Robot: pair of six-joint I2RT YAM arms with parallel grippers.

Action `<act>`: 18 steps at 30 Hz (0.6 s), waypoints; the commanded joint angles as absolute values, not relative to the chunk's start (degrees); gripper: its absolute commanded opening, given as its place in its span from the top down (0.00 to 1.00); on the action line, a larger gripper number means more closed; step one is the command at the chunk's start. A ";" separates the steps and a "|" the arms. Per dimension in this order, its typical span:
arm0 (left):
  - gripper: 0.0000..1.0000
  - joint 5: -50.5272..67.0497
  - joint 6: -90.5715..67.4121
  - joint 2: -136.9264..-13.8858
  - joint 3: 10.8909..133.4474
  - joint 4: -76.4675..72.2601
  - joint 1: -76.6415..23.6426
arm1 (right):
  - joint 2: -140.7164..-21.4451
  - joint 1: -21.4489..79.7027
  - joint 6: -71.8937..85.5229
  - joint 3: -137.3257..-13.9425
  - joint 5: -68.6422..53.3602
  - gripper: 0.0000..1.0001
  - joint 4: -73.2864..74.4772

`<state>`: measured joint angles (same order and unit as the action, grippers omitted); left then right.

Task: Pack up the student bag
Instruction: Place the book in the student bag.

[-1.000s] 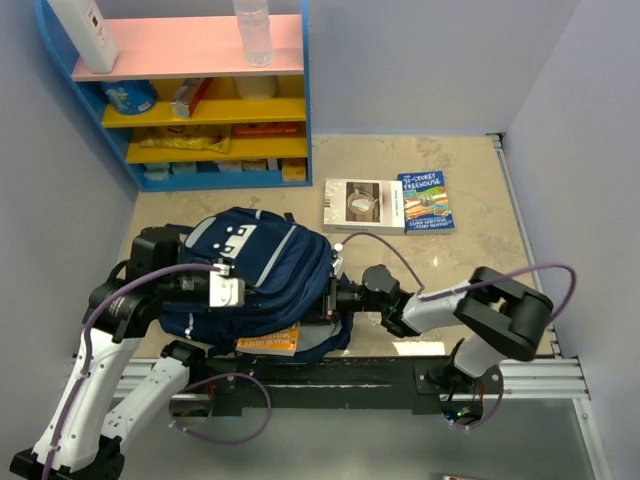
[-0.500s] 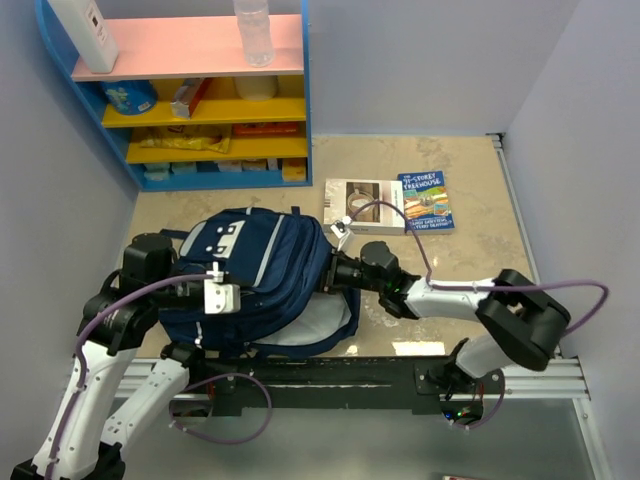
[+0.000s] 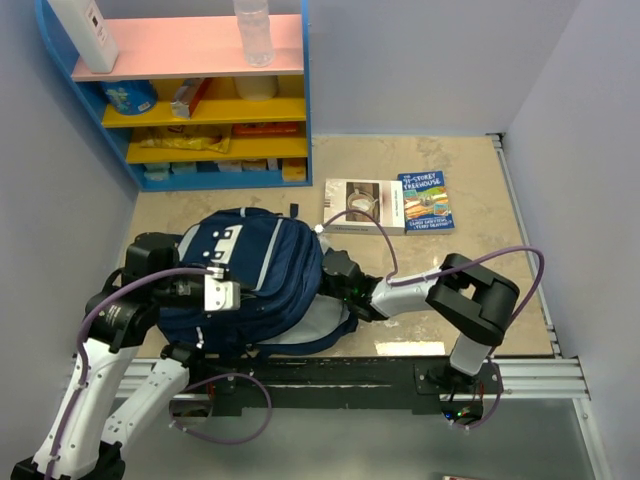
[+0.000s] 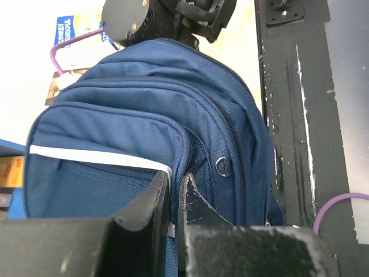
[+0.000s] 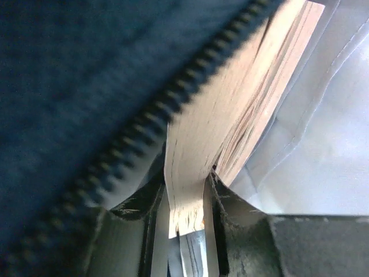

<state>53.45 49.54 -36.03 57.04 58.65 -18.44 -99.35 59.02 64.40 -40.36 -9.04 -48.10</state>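
The student bag, navy with grey stripes and a white patch, lies at the table's near left. My left gripper is shut on a fold of its front fabric, by the grey stripe. The right gripper is inside the bag's main opening, hidden from above past its wrist. It is shut on a book, whose cream page edges show between the fingers. The zipper teeth run above it and the grey lining lies to the right.
Two books lie on the table behind the bag, a grey one and a blue one. A blue shelf unit with a bottle stands at the back left. The black rail runs along the near edge.
The right gripper has pushed left, deeper into the bag with the book. The orange book at the bag's lower edge has gone from the top view. The left gripper has kept its hold.
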 commanded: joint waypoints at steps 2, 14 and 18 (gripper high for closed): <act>1.00 62.49 47.29 -35.68 58.09 47.11 -18.72 | -97.73 62.31 58.98 -50.70 0.97 0.30 -42.21; 1.00 56.08 49.39 -33.40 55.46 48.08 -18.63 | -85.79 61.35 48.61 -50.97 -2.38 0.01 -17.87; 1.00 50.74 49.49 -32.61 52.04 45.63 -18.72 | -78.42 60.29 44.13 -51.87 1.48 0.01 -2.93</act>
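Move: The book is in my right fingers, gripped at its near edge inside the student bag's open side, its middle about 8 cm to the left, 2 cm ahead and 2 cm lower; the bag's middle is some 15 cm left, 3 cm ahead, 3 cm down. The white book lies about 32 cm ahead, 15 cm right and 11 cm below. From my left hand, the book is roughly 7 cm right, 8 cm ahead and 15 cm below. I let go of the book: my right fingers spread wide while the hand nudges forward and left a couple of centimetres, deeper into the bag. Then I draw back right about 5 cm, slightly towards my base and finally a little upward, the fingertips dipping nearly 20 degrees. My left hand stays put, still pinching the bag's fabric. ##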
